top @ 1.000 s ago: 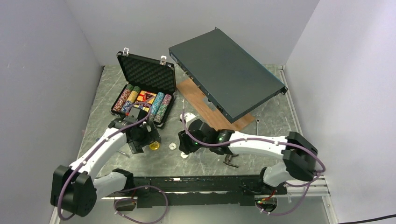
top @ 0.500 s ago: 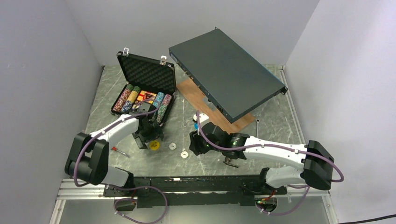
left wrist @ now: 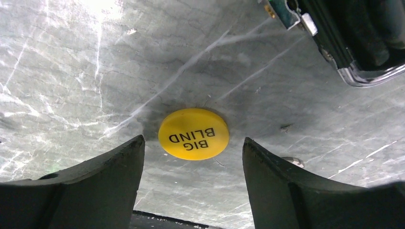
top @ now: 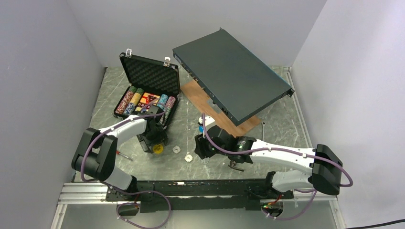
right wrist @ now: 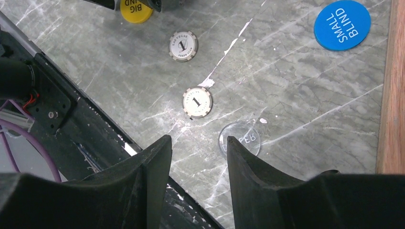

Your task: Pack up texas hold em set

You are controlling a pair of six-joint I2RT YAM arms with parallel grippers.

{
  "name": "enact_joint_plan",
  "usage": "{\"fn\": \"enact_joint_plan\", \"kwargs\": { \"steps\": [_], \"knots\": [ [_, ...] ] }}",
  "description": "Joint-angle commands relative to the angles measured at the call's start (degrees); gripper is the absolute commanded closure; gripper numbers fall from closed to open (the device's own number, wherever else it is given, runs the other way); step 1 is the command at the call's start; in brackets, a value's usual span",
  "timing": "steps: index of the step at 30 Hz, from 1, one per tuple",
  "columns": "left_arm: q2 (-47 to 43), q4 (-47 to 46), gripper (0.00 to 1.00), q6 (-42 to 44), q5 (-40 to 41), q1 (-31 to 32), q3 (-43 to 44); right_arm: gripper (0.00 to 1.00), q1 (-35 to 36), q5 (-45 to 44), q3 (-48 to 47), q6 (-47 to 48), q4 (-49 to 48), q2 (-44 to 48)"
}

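The texas hold em set's black briefcase [top: 148,90] lies open at the back left, grey foam in its lid and rows of chips in its base. A yellow BIG BLIND disc [left wrist: 193,134] lies flat on the table just in front of it. My left gripper [left wrist: 193,140] hangs over the disc, open, one finger on each side and neither touching it. Two white chips [right wrist: 183,46] [right wrist: 197,102], a clear dealer disc [right wrist: 239,139] and a blue SMALL BLIND disc [right wrist: 342,25] lie loose nearby. My right gripper [right wrist: 198,139] is open and empty beside the clear disc.
A large dark-grey metal box [top: 231,81] rests tilted on a wooden board [top: 210,114] at the back right. Black pliers [top: 235,164] lie under the right arm and a small wrench [top: 263,126] to its right. The black rail [right wrist: 52,105] runs along the near edge.
My left arm has drawn in over the yellow disc and its jaws have narrowed a little. My right arm swung right, away from the white chips, then held still.
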State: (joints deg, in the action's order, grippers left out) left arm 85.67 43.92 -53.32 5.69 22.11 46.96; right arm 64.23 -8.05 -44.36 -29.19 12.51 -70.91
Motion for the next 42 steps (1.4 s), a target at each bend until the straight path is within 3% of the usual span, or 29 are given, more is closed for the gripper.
{"fn": "enact_joint_plan", "kwargs": {
  "steps": [1, 18, 22, 30, 42],
  "knots": [
    [0.5, -1.6, 0.24, -1.5, 1.6, 0.2, -0.5, 0.51, 0.0, -1.0, 0.5, -0.8, -0.9, 1.4],
    [1.3, -1.5, 0.38, -1.3, 2.7, 0.2, -1.9, 0.51, 0.0, -1.0, 1.3, -1.3, -1.4, 1.2],
    [0.1, -1.3, 0.45, -1.0, 2.7, 0.2, -1.8, 0.51, 0.0, -1.1, 1.2, -1.3, -1.1, 1.4],
    [-4.3, 0.7, 0.46, -0.4, 2.9, 0.1, -1.2, 0.51, 0.1, -1.8, 1.3, -1.4, -0.6, 2.2],
    [-8.9, 7.4, 0.47, 4.0, 7.2, -2.7, 10.5, 0.51, 0.0, -2.0, 0.6, -1.2, 0.3, 2.4]
  ]
}}
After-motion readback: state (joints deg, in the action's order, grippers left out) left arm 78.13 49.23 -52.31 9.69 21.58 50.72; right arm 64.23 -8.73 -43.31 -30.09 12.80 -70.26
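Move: The yellow big blind button lies flat between the left hand's open fingertips, straight below the hand point by about 1 cm. The nearer white chip is level with the button and some 9 cm to its right; the second white chip is about 14 cm right and 4 cm back. The open chip case's middle sits roughly 21 cm ahead and 6 cm left. From the right hand the button lies about 6 cm ahead, 19 cm left and 12 cm below. The left fingertips pinch the big blind button by opposite edges, easing down about half a centimetre while they close from wide to roughly half open. Keeping that hold, the hand then lifts about 5 cm, slowly at first and then quicker, and near the end begins to drift forward and slightly left towards the chip case. ##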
